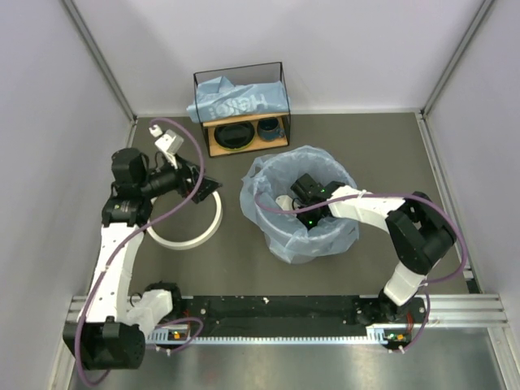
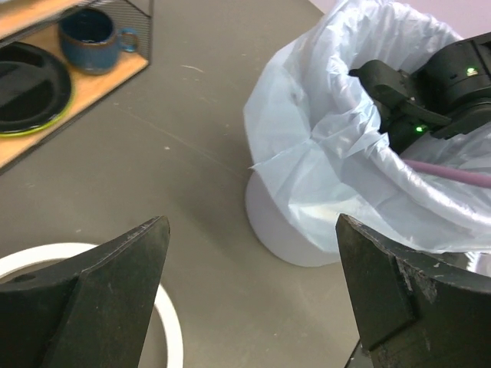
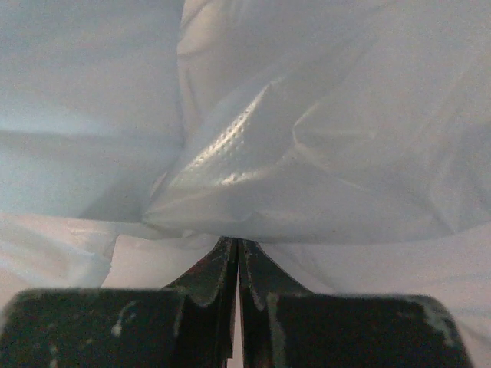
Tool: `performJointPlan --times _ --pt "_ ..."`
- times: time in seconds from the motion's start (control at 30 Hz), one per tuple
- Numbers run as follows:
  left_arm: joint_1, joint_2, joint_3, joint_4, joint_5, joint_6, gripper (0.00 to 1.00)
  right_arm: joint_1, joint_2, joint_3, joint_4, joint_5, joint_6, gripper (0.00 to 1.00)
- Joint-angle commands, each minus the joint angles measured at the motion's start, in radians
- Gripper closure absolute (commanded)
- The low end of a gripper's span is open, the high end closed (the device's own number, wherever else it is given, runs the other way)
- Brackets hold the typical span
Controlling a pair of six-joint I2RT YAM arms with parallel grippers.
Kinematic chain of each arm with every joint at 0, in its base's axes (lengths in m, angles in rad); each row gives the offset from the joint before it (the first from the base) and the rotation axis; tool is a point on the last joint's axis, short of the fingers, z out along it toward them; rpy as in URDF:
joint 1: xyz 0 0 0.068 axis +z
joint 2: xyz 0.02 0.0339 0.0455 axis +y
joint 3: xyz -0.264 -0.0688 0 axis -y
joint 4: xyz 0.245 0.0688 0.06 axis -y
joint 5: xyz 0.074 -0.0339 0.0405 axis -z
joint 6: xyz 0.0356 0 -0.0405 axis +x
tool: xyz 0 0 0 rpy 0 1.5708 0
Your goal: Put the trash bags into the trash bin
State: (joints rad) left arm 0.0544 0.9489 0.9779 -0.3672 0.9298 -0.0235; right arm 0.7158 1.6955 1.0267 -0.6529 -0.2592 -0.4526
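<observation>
The trash bin (image 2: 295, 239), a whitish bucket, stands mid-table with a light-blue trash bag (image 1: 272, 183) draped in and over its mouth; the bag also shows in the left wrist view (image 2: 322, 115). My right gripper (image 1: 291, 201) reaches down inside the bin, and its jaws (image 3: 238, 244) are shut with the bag's film (image 3: 307, 153) pinched at their tips. A second trash bag (image 1: 240, 99) with white lettering lies on top of the shelf. The bin's white ring rim (image 1: 185, 236) lies apart on the table, left of the bin. My left gripper (image 1: 207, 188) hangs open and empty over the ring's far-right edge (image 2: 165, 322).
A black-wire wooden shelf (image 1: 280, 81) stands at the back and holds dark bowls (image 1: 233, 135) and a blue cup (image 1: 269, 128). White walls close the left, back and right sides. The right arm's purple cable (image 2: 453, 172) crosses the bin's rim.
</observation>
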Motion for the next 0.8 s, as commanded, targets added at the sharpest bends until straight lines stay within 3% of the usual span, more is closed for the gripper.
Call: performJointPlan --times 0.0,0.07,0.33,0.43,0.6,0.77 --pt "-0.099 0.074 -0.037 0.236 0.009 -0.16 0.04 -0.003 0.006 -0.011 0.021 0.021 -0.035 1.0" --pt "-0.134 0.119 -0.064 0.342 -0.019 -0.276 0.05 -0.003 0.006 -0.013 0.021 0.023 -0.047 1.0" --pt "-0.267 0.341 -0.042 0.619 0.021 -0.44 0.12 -0.003 -0.014 -0.017 0.025 0.038 -0.063 1.0" --pt "-0.315 0.399 -0.067 0.578 0.008 -0.412 0.16 -0.003 -0.033 -0.017 0.026 0.041 -0.06 1.0" --pt "-0.317 0.473 -0.094 0.481 -0.1 -0.383 0.31 -0.004 -0.083 -0.02 0.029 0.02 -0.032 1.0" --pt "-0.32 0.496 -0.087 0.43 -0.121 -0.343 0.33 -0.003 -0.12 -0.03 0.039 0.018 -0.034 1.0"
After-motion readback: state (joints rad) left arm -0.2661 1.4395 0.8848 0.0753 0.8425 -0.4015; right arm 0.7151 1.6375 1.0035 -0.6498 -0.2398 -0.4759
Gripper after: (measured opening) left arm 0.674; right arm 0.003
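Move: The trash bag's loose edge, hanging down the left side of the bin, is about 11 cm to the right of my left hand, 4 cm ahead and some 13 cm lower. The bin's middle lies roughly 23 cm to the right, 4 cm back and 16 cm down, and the loose white ring is on the table about 14 cm to the left, 4 cm ahead and 29 cm below. From my right hand, down inside the bagged bin, that edge is some 16 cm left, 2 cm ahead and 18 cm up. I swing my left hand about 10 cm to the right towards the bag's loose edge, easing forward and sinking, then drop nearly straight down beside the bin, some 12 cm lower in all. The wrist tips down about 25 degrees while the wide-open fingers close by roughly a third, coming in around the hem without pinching it. My right hand stays inside the bag, fingers still shut, and just starts to lift. ##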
